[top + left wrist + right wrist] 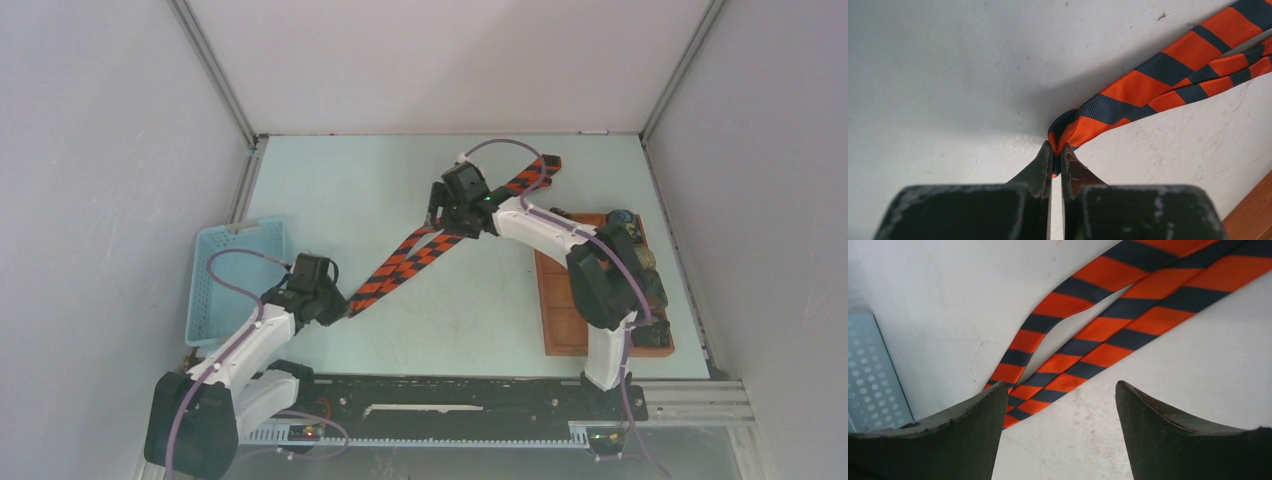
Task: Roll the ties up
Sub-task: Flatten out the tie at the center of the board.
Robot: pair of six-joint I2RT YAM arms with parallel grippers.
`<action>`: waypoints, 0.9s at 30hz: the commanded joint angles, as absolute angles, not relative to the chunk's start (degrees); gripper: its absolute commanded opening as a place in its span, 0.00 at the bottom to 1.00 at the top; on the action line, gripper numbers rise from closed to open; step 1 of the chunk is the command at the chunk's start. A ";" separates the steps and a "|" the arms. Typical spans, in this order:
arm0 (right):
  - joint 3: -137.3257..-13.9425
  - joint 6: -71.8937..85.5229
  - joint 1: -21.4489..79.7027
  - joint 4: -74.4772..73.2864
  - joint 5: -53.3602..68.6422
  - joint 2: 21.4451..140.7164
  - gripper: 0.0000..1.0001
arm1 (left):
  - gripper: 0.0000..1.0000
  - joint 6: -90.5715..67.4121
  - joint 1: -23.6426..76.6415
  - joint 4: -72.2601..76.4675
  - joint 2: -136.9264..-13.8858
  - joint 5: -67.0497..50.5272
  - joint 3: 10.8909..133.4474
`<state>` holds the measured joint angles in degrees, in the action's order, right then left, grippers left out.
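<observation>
A long tie (405, 265) with red-orange and black diagonal stripes lies doubled across the table, running from near the left arm up to the far right. My left gripper (1057, 150) is shut on the tie's folded end (1073, 127), and the two strands (1168, 75) trail away to the upper right. My right gripper (1060, 390) hangs open over the tie's middle (1088, 345). Both strands pass beside its left finger (983, 415), with bare table between the jaws. Small dark rolled ties (643, 268) sit in the brown tray (562, 310).
A light blue plastic basket (235, 280) stands at the table's left edge, beside the left arm, and shows as a perforated wall (870, 380) in the right wrist view. The brown tray's corner (1253, 212) lies to the right of the left gripper. White walls enclose the table.
</observation>
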<state>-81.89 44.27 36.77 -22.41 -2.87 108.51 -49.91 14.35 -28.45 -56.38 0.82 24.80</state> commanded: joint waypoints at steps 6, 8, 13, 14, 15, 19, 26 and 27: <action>-93.03 48.32 40.75 -25.37 -0.67 118.54 0.61 | 0.00 -46.25 14.59 -28.66 -54.90 0.54 25.62; -93.96 48.89 41.02 -25.25 -0.68 120.31 0.57 | 0.00 -45.94 14.59 -28.56 -54.92 0.44 25.66; -95.97 50.06 41.27 -24.90 -0.63 123.55 0.52 | 0.00 -45.27 14.59 -28.38 -54.63 0.44 25.34; -96.17 50.24 41.23 -24.57 -0.63 124.02 0.50 | 0.00 -45.19 14.60 -28.23 -54.56 0.44 25.27; -96.31 50.41 41.27 -24.07 0.15 124.43 0.48 | 0.00 -45.06 14.59 -28.23 -54.49 0.44 25.16; -97.26 50.69 41.27 -21.91 1.38 126.04 0.41 | 0.00 -44.93 14.59 -27.71 -54.19 -1.36 24.50; -100.70 51.12 41.27 -22.87 0.83 129.71 0.39 | 0.00 -44.76 14.59 -27.41 -53.80 -2.19 24.35; -100.91 51.08 41.23 -22.85 0.80 130.03 0.38 | 0.00 -44.74 14.59 -27.42 -53.69 -2.24 24.35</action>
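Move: The bowed upper strand of the tie lies about 7 cm to the right hand's left, 1 cm ahead and some 8 cm below. The straight lower strand runs about 4 cm left and 2 cm back of that hand; the tie's far end is roughly 17 cm ahead and 22 cm to its right. From the left hand, which still pinches the near end, the bowed strand is about 17 cm ahead and 14 cm right. While the left hand stays almost still and keeps its pinch on the tie's near end, the right hand swings left to the bowed strand, then goes mostly down onto it, about 7 cm each way. Its wrist tips about 10 degrees further down and the fingers close from nearly wide to under half open; whether the tips touch the cloth can't be made out. ##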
